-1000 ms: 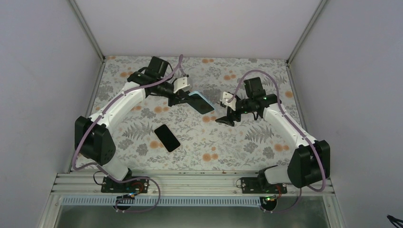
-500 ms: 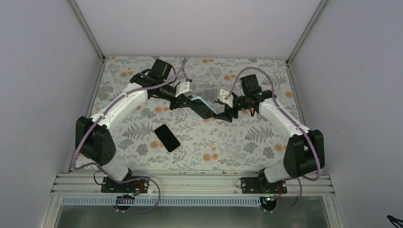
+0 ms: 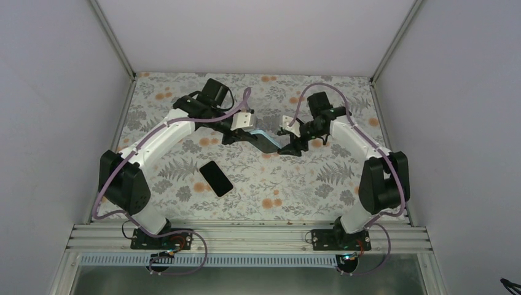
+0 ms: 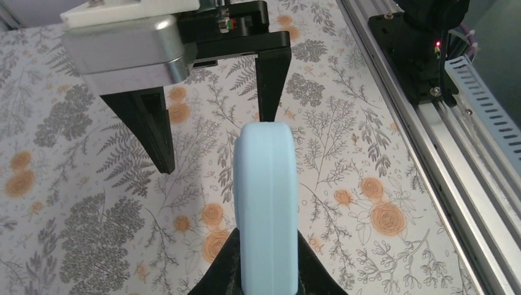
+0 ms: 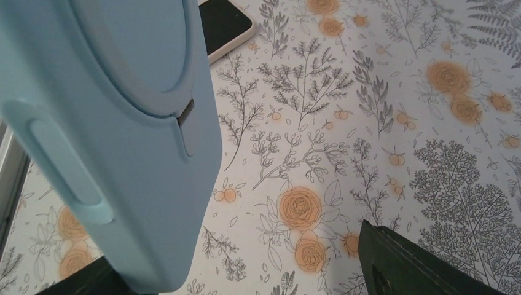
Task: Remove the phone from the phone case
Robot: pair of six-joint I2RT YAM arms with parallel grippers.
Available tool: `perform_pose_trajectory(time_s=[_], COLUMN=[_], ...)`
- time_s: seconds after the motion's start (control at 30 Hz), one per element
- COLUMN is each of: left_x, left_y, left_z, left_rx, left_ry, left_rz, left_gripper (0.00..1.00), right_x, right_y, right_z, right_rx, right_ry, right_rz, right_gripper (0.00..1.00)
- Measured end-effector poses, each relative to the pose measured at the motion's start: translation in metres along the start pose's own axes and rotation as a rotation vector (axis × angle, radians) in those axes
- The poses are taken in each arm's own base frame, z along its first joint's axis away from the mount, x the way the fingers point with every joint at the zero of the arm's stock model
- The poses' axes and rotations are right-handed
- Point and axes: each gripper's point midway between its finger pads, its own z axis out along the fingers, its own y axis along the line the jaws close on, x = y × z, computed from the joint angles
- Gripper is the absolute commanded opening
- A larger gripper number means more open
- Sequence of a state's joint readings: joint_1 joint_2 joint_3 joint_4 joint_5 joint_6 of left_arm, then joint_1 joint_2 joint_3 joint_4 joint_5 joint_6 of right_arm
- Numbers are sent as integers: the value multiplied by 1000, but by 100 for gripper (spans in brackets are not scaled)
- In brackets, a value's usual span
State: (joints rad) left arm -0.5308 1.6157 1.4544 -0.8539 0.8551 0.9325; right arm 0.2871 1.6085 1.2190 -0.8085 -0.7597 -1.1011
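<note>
My left gripper (image 3: 246,134) is shut on one end of a light blue phone case (image 3: 268,142), held edge-up above the table's middle. In the left wrist view the case (image 4: 267,203) rises from between my fingers. My right gripper (image 3: 289,144) is open, its black fingers (image 4: 150,129) close to the case's free end but not yet either side of it. In the right wrist view the case (image 5: 123,123) lies against the left finger, and the right finger (image 5: 418,264) stands well apart. The case's upper face looks dark from above; whether the phone sits inside I cannot tell.
A black phone-like slab (image 3: 215,178) lies flat on the floral tablecloth, nearer the left arm's base; its corner also shows in the right wrist view (image 5: 224,24). White walls enclose the table, and an aluminium rail (image 4: 430,141) runs along the near edge.
My right gripper has come down a little, close to the case's free end. The left arm has shifted the case slightly right.
</note>
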Motion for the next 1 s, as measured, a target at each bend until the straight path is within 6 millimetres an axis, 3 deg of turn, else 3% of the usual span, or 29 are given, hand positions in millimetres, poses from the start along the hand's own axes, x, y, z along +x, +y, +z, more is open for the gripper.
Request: perform_pose_trajectory(time_s=[0.33,0.67,0.87,1.0], left_x=[-12,2,11,11], left_y=[1,-4,-47,-55], left_z=[7,26,37,38], left_rx=[-17,34,189,213], left_ry=[16,61,115,121], left_rz=[97,77,-16,-28], left_gripper=[2,2,2,2], right_x=[4,34,42,41], right_y=[-3,2,-39,-48], right_z=[-12,-8,-24,-25], right_rx=[-52,-105,40,74], right_ry=[83,214,254,263], right_rz=[-42,-34,-83,-105], right_gripper=[80,81,80,80])
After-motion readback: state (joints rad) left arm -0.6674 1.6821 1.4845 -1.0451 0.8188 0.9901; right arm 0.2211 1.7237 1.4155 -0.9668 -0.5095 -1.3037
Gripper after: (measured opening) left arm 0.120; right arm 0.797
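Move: My left hand still pinches one short end of the phone case. The middle of the case lies about 5 cm to its right, 1 cm back and 3 cm below. From my open right hand, the middle of the case is some 9 cm left, 4 cm back and 5 cm above, with its free end at my base-side finger. The spare phone lies on the table about 9 cm left of my left hand, 9 cm back and 23 cm down. With my right base-side finger against the screen side of the case's free end, I ease both hands a couple of centimetres to my right and down. Then they part quickly. My left hand, keeping its pinch, draws the case back about 5 cm and tilts some 15 degrees, while my right hand, still open, goes forward and right about 5 cm, rolling its left side down. The finger's touch on the case ends. ##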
